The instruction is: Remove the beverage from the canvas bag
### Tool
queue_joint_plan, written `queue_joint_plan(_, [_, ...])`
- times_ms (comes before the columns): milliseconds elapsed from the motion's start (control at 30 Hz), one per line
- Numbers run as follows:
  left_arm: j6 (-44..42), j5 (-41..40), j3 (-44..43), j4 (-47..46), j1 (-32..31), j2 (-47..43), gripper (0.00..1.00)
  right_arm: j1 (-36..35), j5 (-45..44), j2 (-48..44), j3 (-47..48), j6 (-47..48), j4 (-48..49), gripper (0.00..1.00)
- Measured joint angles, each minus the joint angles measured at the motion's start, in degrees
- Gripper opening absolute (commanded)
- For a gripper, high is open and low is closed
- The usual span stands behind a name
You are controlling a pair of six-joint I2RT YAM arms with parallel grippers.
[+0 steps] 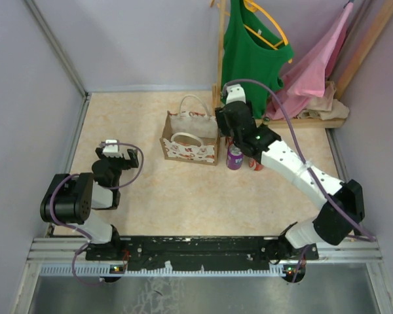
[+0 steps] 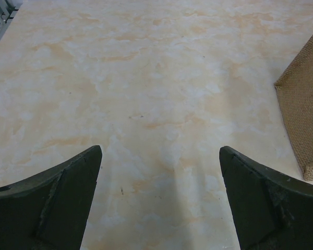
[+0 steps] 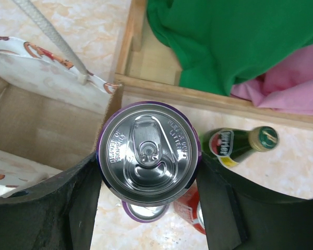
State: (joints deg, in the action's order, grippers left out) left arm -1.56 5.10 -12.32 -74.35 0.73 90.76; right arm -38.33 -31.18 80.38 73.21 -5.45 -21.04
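Observation:
The canvas bag (image 1: 190, 138) stands open at the table's middle, beige with white handles and a red-and-white print. In the right wrist view its open mouth (image 3: 36, 122) is to the left. My right gripper (image 3: 148, 172) is shut on a purple beverage can (image 3: 148, 151), seen from above, held up just right of the bag's edge. In the top view this gripper (image 1: 231, 134) is beside the bag's right side. My left gripper (image 2: 160, 198) is open and empty over bare table; in the top view it (image 1: 121, 154) is left of the bag.
A second purple can (image 1: 234, 157) and a red can (image 1: 255, 163) stand under the right gripper. A green bottle (image 3: 240, 145) stands beside them. A wooden rack (image 3: 198, 96) with green (image 1: 252, 52) and pink clothes is behind. The bag's corner (image 2: 302, 114) is at the left gripper's right.

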Motion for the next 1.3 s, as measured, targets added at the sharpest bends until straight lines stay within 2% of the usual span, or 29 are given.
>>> queue_joint_plan(533, [0.00,0.00,0.00,0.00,0.00,0.00,1.00,0.63,11.04,12.68,0.09,0.11,5.20,0.00])
queue_joint_plan(900, [0.00,0.00,0.00,0.00,0.00,0.00,1.00,0.94,13.03,16.79,4.50,1.38,7.50,0.00])
queue_joint_plan(1300, [0.00,0.00,0.00,0.00,0.00,0.00,1.00,1.49,13.94,21.29,4.42,0.66,8.00,0.00])
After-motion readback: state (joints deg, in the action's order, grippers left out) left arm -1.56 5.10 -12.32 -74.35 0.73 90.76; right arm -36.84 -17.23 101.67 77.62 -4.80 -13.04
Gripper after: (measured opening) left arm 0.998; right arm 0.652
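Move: The purple can held in the right hand is bound for the table at the canvas bag's right side, roughly 5 cm ahead, 7 cm to the left and 24 cm below; the bag's middle lies about 4 cm ahead and 16 cm to the left. A red can stands some 5 cm ahead, straight in line, and another purple can about 2 cm back, directly under the hand. From the left hand that spot is about 3 cm ahead and 38 cm to the right. The purple can, still pinched upright, is lowered by the right hand about 11 cm, going left some 7 cm and forward 5 cm into the side of the canvas bag; the sinking pauses with a slight rise midway, then resumes. The can and left finger come against the bag's right wall and push it left, while the wrist turns some 10 degrees counter-clockwise and tips down as much. ##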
